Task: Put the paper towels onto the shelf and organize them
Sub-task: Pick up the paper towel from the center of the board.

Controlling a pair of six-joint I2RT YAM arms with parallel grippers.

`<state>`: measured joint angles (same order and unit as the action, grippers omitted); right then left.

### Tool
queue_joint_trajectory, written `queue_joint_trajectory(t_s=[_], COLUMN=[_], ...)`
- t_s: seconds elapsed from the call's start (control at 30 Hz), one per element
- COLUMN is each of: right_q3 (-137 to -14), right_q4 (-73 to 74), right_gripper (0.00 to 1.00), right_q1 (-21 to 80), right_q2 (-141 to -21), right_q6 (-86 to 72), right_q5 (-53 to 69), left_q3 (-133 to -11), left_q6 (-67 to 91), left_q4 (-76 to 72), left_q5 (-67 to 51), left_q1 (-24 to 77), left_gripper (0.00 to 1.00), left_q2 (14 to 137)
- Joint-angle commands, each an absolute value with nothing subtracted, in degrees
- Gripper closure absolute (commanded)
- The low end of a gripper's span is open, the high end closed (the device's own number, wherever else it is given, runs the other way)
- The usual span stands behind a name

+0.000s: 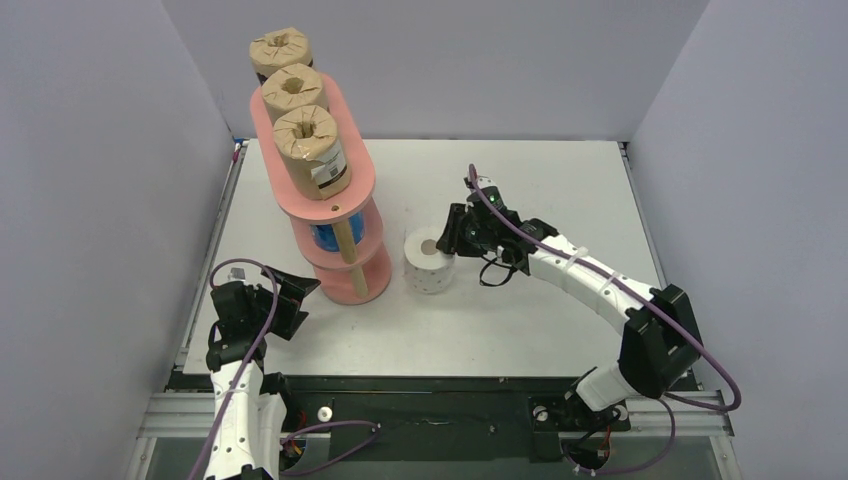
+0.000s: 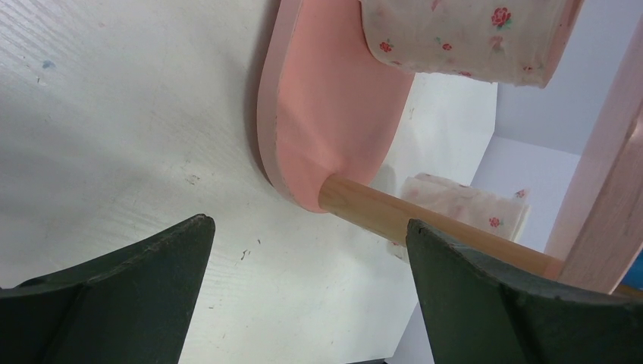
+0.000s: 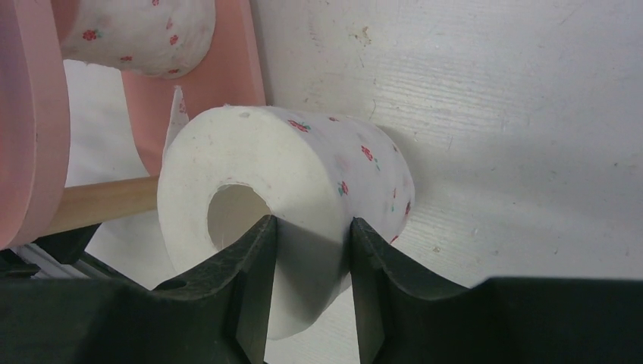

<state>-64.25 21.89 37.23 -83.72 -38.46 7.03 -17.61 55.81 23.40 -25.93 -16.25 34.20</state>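
Note:
The pink shelf [image 1: 345,205] stands at the table's left. Three brown paper towels [image 1: 294,92] line its top board, and a blue one [image 1: 325,238] shows on the middle tier. A white roll with pink dots [image 1: 430,265] is held on end above the table just right of the shelf. My right gripper [image 3: 312,227] is shut on that roll's [image 3: 303,167] wall, one finger in the core hole and one outside. Another dotted roll [image 3: 136,30] sits on the shelf beyond. My left gripper [image 2: 311,250] is open over bare table, close to the bottom board [image 2: 326,114] and a post [image 2: 394,216].
Grey walls enclose the table on the left, back and right. A dotted roll [image 2: 462,30] lies on the bottom board in the left wrist view. The left arm [image 1: 245,320] sits at the shelf's near-left corner.

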Motion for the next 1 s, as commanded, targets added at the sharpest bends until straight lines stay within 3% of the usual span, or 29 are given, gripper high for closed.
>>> queue_joint_trajectory(t_s=[0.0,0.97], right_q3=[-69.7,-83.6], right_q4=[18.9,15.8], right_gripper=[0.75,0.78], right_q1=[37.9,41.0], right_q2=[-86.6,-101.0], right_q6=[-39.9,-44.1], right_q5=[8.5,12.8], left_q3=[-18.0,-17.9], left_q6=[56.0,56.6], left_q4=[21.9,22.1], left_q5=[-27.0,-27.2], left_q1=[-16.6,-16.7], left_gripper=[0.01,0.01], left_q2=[33.7,33.4])
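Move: The right hand already holds the floral paper towel by its wall. The open spot on the shelf's bottom tier lies about 20 cm to its left, 5 cm ahead and 6 cm lower. The near post stands 19 cm left and 4 cm back, the shelved floral roll some 23 cm left and 16 cm ahead, the blue roll about 20 cm left, 3 cm ahead and 8 cm above. From the left hand, that spot is roughly 15 cm ahead and 8 cm right. Still pinching the wall of the upright floral paper towel, the right hand carries it about 7 cm left, with some 3.5 cm forward mostly early on, towards the bottom-tier gap between the near post and the shelved floral roll. Height stays nearly level; the wrist tips only slightly and the grip doesn't change. ##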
